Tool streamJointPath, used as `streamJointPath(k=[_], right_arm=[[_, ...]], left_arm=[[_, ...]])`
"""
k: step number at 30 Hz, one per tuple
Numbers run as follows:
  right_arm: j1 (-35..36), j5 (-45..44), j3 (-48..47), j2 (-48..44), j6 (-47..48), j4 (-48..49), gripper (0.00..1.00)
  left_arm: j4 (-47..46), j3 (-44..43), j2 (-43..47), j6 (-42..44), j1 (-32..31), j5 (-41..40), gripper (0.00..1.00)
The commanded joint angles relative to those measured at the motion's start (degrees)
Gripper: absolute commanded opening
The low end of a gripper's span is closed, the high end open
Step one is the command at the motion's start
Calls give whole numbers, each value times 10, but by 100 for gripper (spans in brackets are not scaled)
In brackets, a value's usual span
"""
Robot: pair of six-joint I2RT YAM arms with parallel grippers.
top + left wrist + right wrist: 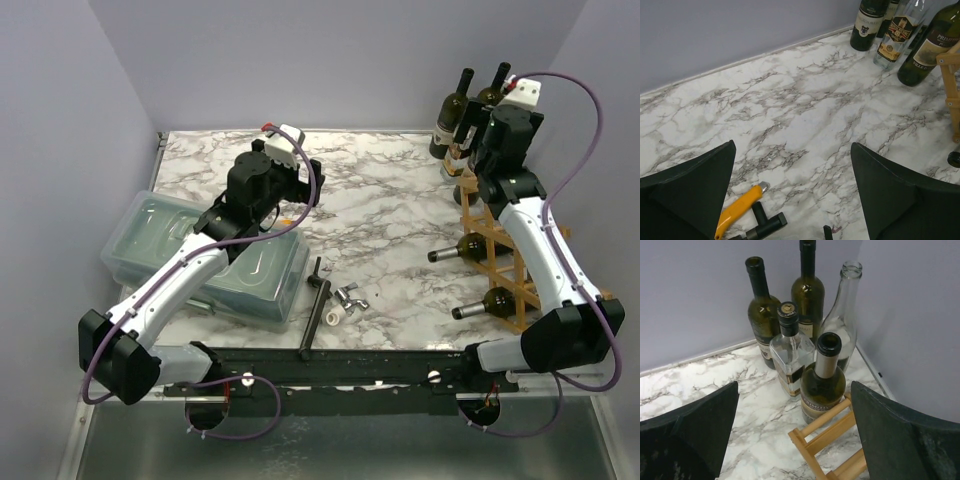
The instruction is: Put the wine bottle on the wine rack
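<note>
The light-brown wooden wine rack (505, 262) stands at the right of the table with two dark bottles lying in it (462, 249), (488, 303). Several bottles stand in the back right corner (455, 112). In the right wrist view the nearest is a dark green wine bottle with a silver neck (824, 382), touching the rack's corner (826, 432). A square clear bottle (790, 357) stands beside it. My right gripper (795, 432) is open and empty, above and short of these bottles. My left gripper (792, 195) is open and empty over the marble mid-table.
A clear plastic lidded bin (190, 255) lies at the left under the left arm. A long black tool (317, 305) and small metal parts (346, 300) lie at front centre. A yellow-handled tool (737, 210) lies below the left gripper. Walls close the back and sides.
</note>
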State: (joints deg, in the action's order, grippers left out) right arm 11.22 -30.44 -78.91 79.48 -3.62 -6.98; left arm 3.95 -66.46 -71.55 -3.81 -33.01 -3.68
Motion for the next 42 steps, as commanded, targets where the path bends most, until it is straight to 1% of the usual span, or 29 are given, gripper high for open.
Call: streamJointPath(k=[1, 5, 10, 19, 26, 29, 35, 42], right_arm=[[-44, 98, -14, 2, -56, -31, 94], [-75, 121, -22, 24, -71, -30, 88], [-94, 122, -29, 56, -58, -24, 86], [-133, 120, -30, 94, -73, -11, 70], [-147, 122, -23, 115, -71, 18, 66], [-150, 128, -16, 122, -67, 35, 65], [-150, 130, -37, 154, -66, 40, 63], [-149, 118, -21, 170, -58, 77, 62]], left_arm=[[3, -12, -10, -10, 0, 36, 99], [2, -12, -10, -16, 0, 36, 99], [2, -16, -11, -28, -1, 62, 99], [-1, -18, -11, -41, -7, 85, 99], [1, -19, -17, -39, -17, 86, 99], [2, -19, -18, -39, -18, 85, 99], [3, -19, -21, -37, -18, 82, 99], [3, -20, -25, -37, -18, 81, 99]])
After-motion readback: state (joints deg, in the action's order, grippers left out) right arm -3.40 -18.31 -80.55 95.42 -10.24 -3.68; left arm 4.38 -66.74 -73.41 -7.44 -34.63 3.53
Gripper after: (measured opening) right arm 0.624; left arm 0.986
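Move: The next wine bottle, the dark one standing at the rack's far end, lies from the right hand about 10 cm ahead and 8 cm to the right, its middle some 21 cm below. The square bottle stands roughly 6 cm farther out than that wine bottle and 4 cm to its left, the clear bottle 8 cm farther out and 5 cm to its right; the rack's middle is about 9 cm back and 17 cm right of the right hand. From the left hand the wine bottle is some 17 cm ahead and 46 cm to the right. The right hand sinks about 10 cm while going some 8 cm right and 7 cm forward, mostly rightward at first and then down and outward, to bring its fingers to the neck of the wine bottle by the rack's far end; it tips slightly downward and narrows its wide-open fingers to roughly two thirds. Meanwhile the empty left hand drifts about 3 cm to the right and a little back, turning slightly clockwise, fingers still wide open. ##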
